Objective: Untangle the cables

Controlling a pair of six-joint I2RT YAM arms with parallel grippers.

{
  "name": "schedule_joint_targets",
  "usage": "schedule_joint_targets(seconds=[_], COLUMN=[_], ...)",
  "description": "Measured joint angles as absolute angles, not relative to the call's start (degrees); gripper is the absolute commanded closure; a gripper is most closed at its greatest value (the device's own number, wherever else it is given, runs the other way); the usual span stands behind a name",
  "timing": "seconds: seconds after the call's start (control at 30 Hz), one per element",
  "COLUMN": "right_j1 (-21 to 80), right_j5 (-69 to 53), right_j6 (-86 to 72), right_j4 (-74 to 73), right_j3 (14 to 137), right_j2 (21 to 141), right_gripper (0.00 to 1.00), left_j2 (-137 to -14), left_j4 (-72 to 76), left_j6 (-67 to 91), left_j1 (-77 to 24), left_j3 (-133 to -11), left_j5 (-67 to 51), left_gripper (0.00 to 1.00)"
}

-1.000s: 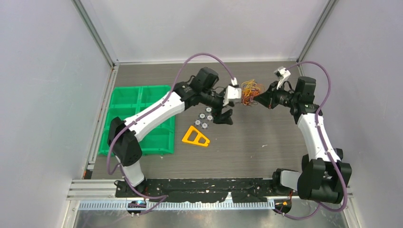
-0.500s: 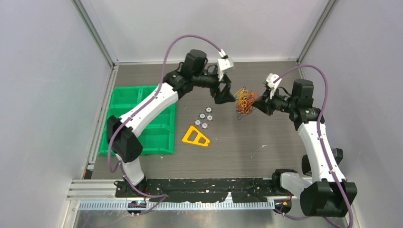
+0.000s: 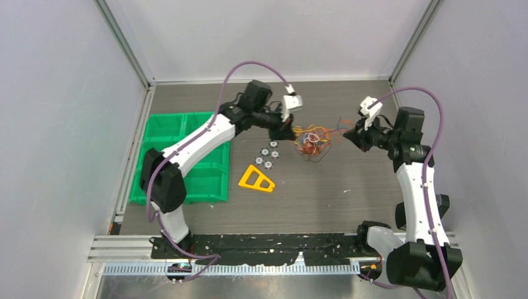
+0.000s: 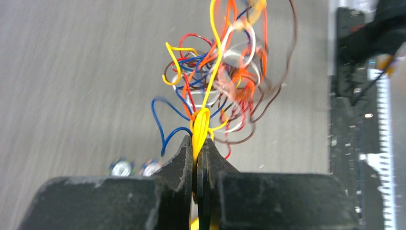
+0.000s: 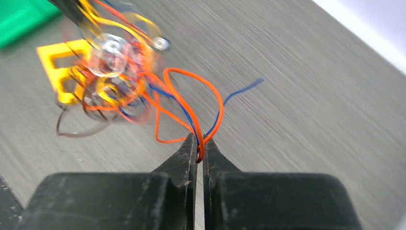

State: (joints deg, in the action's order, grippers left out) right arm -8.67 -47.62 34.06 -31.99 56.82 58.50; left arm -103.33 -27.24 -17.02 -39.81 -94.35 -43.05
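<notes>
A tangle of thin cables (image 3: 313, 142) in yellow, orange, red, blue, white and brown hangs stretched between both grippers above the table's middle. My left gripper (image 3: 290, 132) is shut on a loop of yellow cables (image 4: 200, 127); the bunch (image 4: 225, 72) spreads out just beyond its tips. My right gripper (image 3: 348, 134) is shut on orange and blue cables (image 5: 198, 139), with the blurred bunch (image 5: 112, 67) further off to the upper left. Orange strands (image 3: 333, 132) run from the bunch to the right gripper.
A green compartment tray (image 3: 168, 140) lies at the left. A yellow triangular piece (image 3: 256, 179) and several small round silver parts (image 3: 268, 157) lie on the table below the left gripper. A black rail (image 3: 268, 243) runs along the near edge.
The left gripper came down to the bunch and shut on yellow cables. The right gripper pulled back to the right, and the bunch has spread out between the two.
</notes>
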Motion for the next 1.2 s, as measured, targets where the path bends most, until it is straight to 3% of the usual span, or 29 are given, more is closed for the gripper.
schedule_joint_targets(seconds=[0.2, 0.57, 0.63, 0.67, 0.7, 0.77, 0.83, 1.03, 1.2], right_j1=[-21.1, -26.3, -26.1, -25.3, -24.4, -22.5, -20.3, -14.5, -7.1], right_j5=[-45.6, -43.6, -43.3, -43.1, -42.9, -43.1, -44.0, -49.0, -51.4], right_j6=[37.9, 41.1, 41.7, 42.2, 42.7, 43.4, 43.9, 40.3, 26.7], right_j4=[-37.8, -42.9, -44.4, -46.0, -47.4, -49.9, -52.7, -54.5, -39.7], right_j3=[61.1, 64.5, 65.4, 66.1, 66.8, 67.5, 67.7, 68.4, 63.3], right_j2=[65.5, 74.6, 77.6, 79.8, 81.6, 84.3, 85.4, 82.3, 73.7], right_gripper=[0.94, 0.94, 0.84, 0.63, 0.53, 0.16, 0.00, 0.05, 0.05], left_j2=[-98.7, -95.6, -95.5, -95.6, -95.8, -96.7, -98.0, -101.4, -102.8], left_j4=[-30.9, -31.2, -30.3, -30.1, -29.8, -28.8, -26.9, -20.6, -17.8], left_j6=[-21.3, -22.3, -21.6, -21.0, -20.0, -17.6, -14.7, -5.4, 2.5], left_j1=[-29.1, -25.3, -26.4, -27.4, -28.3, -30.8, -33.6, -39.3, -39.8], left_j3=[-88.5, -84.7, -84.9, -85.3, -86.1, -88.9, -92.1, -96.9, -97.4], left_j5=[-39.0, -37.3, -37.1, -37.0, -36.9, -36.9, -37.1, -38.3, -39.1], left_gripper=[1.00, 1.00, 1.00, 1.00, 1.00, 1.00, 1.00, 1.00, 1.00])
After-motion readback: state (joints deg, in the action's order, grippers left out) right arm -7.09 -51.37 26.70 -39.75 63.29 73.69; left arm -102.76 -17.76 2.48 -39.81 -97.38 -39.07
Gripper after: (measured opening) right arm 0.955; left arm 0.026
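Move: The left hand already grips a yellow cable of the tangle, whose bulk hangs about 6 cm to this hand's right, 1 cm back and 5 cm below. The chips lie about 8 cm left and 3 cm ahead of the left hand, the yellow triangle some 12 cm left and 6 cm back, both roughly 22 cm down. From the right hand, which holds orange and blue strands, the bulk is about 8 cm left, 1 cm back and 5 cm below. Pulling apart sideways, the left hand swings about 12 cm left and some 6 cm forward while the right goes 12 cm right and sinks, tipping down roughly 30 degrees. The right fingers open wide, letting go of the orange and blue strands, then the hand returns left and up to the tangle's side; the left, still pinching yellow, comes back right and rises. ##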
